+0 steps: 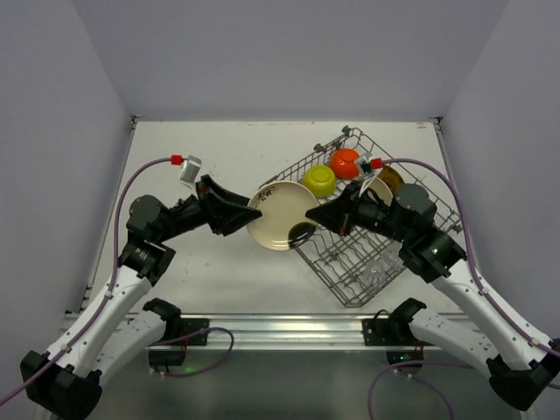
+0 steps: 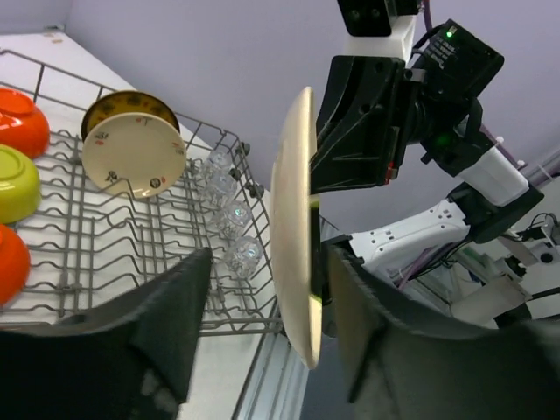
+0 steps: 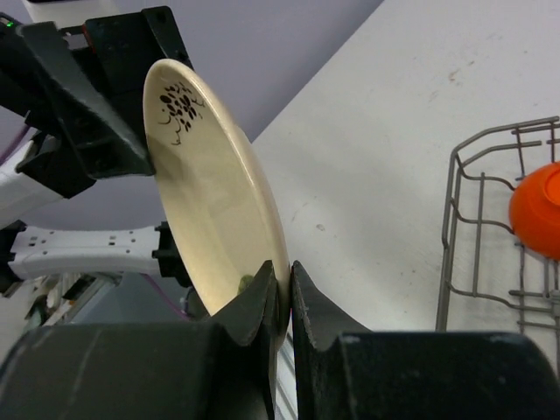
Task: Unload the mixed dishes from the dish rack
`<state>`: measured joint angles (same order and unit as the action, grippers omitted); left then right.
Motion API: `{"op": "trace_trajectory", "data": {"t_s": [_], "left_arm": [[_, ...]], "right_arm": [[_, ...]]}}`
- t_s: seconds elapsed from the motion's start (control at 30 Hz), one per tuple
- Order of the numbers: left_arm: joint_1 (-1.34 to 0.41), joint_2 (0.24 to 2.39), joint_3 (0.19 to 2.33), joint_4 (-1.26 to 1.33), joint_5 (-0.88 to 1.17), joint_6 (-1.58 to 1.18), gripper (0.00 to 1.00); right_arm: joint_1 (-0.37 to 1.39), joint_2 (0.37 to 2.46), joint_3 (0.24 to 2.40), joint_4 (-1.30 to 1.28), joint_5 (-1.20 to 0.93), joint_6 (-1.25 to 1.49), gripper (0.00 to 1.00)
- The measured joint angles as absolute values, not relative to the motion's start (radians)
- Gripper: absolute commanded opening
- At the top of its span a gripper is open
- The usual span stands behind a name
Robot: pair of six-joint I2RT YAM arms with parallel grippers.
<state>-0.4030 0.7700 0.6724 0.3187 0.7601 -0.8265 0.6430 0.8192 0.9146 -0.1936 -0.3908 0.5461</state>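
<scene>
A cream plate with a dark flower print hangs on edge between both arms, left of the dish rack. My right gripper is shut on its near rim. My left gripper straddles the opposite rim. Its jaws are open: one finger stands clear of the plate, the other close beside it. In the rack lie a yellow-green bowl, an orange bowl, upright plates and clear glasses.
The rack sits askew on the right half of the white table. A second orange bowl lies at the rack's near end in the left wrist view. A metal rail runs along the table's near edge.
</scene>
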Motion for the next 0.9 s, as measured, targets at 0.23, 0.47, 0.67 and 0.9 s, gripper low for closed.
{"op": "trace_trajectory", "data": {"t_s": [0.23,0.47,0.67,0.9], "left_arm": [[-0.445,0.804,0.693,0.247,0.67,-0.757,0.0],[-0.473,0.776,0.707,0.121,0.513,-0.709,0.0],[-0.473,0.731,0.771,-0.071,0.255,-0.719,0.0],[-0.451,0.826,0.96,-0.371,-0.195,-0.776,0.0]], "right_arm": [[0.64,0.871,0.914,-0.133,-0.442,0.577,0.0],[0.64,0.884,0.913,-0.13,-0.429,0.611,0.82],[0.643,0.83,0.913,-0.185,-0.314,0.61,0.99],[0.643,0.643,0.909,-0.332,-0.065,0.609,0.99]]}}
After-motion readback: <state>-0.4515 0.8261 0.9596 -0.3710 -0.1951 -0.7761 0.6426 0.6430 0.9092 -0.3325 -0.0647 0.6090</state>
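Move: Between the grippers, high over the table, hangs the patterned plate: its middle is about 6 cm to the left hand's right and 1 cm ahead, at about its height. The right hand pinches the opposite rim, with the plate's middle 6 cm to its left and 1 cm ahead, the left gripper some 12 cm left, level with it. From the right hand, the near orange bowl is roughly 19 cm ahead, 3 cm left; the green bowl 26 cm ahead, 5 cm right; both some 28 cm below. Closing its already straddling fingers, the left hand pinches the plate's left rim while easing about 2 cm forward and down. The right fingers then open, let go and draw off some 7 cm to the right. Once they open, the left hand carries the plate forward and left, away from the rack, turning counter-clockwise by about 50 degrees. ##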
